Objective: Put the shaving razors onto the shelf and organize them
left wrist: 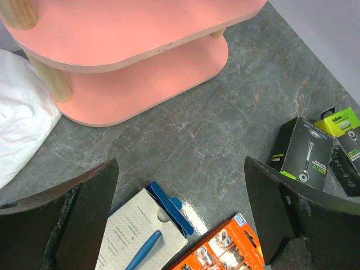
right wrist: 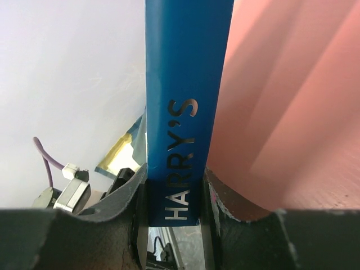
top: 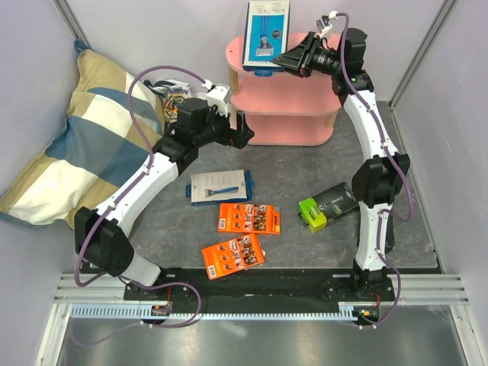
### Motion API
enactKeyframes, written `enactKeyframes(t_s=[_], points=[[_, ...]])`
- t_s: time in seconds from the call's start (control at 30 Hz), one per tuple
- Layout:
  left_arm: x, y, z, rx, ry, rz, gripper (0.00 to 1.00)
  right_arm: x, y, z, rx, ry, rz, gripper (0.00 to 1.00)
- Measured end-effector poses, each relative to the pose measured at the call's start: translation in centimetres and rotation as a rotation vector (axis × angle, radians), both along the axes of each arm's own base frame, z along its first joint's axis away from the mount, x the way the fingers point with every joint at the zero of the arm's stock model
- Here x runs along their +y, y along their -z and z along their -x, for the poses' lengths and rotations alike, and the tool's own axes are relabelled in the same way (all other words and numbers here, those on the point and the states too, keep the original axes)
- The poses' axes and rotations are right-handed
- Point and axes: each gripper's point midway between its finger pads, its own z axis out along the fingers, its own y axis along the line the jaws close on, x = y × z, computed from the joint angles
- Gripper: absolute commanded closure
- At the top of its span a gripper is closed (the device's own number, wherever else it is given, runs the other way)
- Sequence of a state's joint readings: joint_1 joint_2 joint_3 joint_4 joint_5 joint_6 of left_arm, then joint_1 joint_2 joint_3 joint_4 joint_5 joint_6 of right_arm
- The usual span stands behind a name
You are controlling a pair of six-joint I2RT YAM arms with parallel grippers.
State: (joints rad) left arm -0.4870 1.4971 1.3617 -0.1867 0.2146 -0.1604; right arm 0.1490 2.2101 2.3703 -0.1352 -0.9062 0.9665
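The pink shelf [top: 284, 103] stands at the back of the table. My right gripper [top: 293, 59] is shut on a blue razor box [top: 267, 34], holding it by its narrow edge over the shelf's top board. In the right wrist view the blue box [right wrist: 183, 112] sits between both fingers beside the pink board [right wrist: 292, 101]. My left gripper [top: 242, 130] hangs open in front of the shelf, empty. On the table lie a white box with a blue razor [top: 220, 186], two orange cards [top: 249, 219] [top: 232, 256], and a lime-green-and-black box [top: 314, 213] against a black box [left wrist: 304, 154].
A checked pillow [top: 76, 137] fills the left side. A white plastic bag [left wrist: 17, 112] lies next to the shelf's left posts. Grey walls close in the back and both sides. The lower shelf boards [left wrist: 140, 95] hold nothing that I can see.
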Motion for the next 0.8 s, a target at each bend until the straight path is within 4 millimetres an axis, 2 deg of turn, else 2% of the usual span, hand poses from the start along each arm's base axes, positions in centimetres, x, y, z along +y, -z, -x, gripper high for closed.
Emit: enactKeyframes(t_s=[0.27, 0.33, 0.37, 0.4, 0.53, 0.7, 0.8], points=[[-0.2, -0.3, -0.3, -0.005, 0.000, 0.002, 0.00, 0.1, 0.3, 0.3, 0.030, -0.029, -0.013, 0.53], [-0.2, -0.2, -0.4, -0.003, 0.000, 0.001, 0.00, 0.0, 0.2, 0.3, 0.030, -0.029, -0.015, 0.46], [-0.2, -0.1, -0.4, -0.001, 0.000, 0.000, 0.00, -0.1, 0.2, 0.3, 0.032, -0.031, -0.017, 0.35], [-0.3, 0.0, -0.5, 0.001, 0.000, 0.000, 0.00, -0.2, 0.1, 0.4, 0.031, -0.035, -0.020, 0.31], [-0.5, -0.2, -0.8, -0.001, 0.003, 0.002, 0.00, -0.2, -1.2, 1.1, -0.009, -0.047, -0.027, 0.26], [-1.1, -1.3, -1.4, -0.018, 0.015, 0.016, 0.00, -0.4, -1.0, 1.1, -0.007, -0.045, -0.028, 0.23], [-1.8, -2.6, -2.0, -0.039, 0.036, 0.038, 0.01, -0.4, -1.1, 1.3, -0.011, -0.043, -0.026, 0.22]])
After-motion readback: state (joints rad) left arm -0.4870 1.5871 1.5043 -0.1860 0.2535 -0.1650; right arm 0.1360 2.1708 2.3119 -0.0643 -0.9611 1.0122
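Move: The right gripper pinches the blue razor box by the near end of its right-hand side, the box's middle about 5 cm ahead, 4 cm left and 3 cm up. The middle of the pink top shelf lies about 5 cm ahead of that hand, 3 cm right and 6 cm below, the middle shelf directly under it, some 13 cm lower. From the empty left gripper, the top shelf's middle lies roughly 19 cm ahead, 11 cm right and 6 cm up. Hold the right gripper almost in place over the front of the top shelf, then open its fingers to about three-quarters to let go of the razor box, easing back and up by only about 1 cm each. Late on, start the open left gripper up, forward and right towards the shelf, some 4 cm in all. ##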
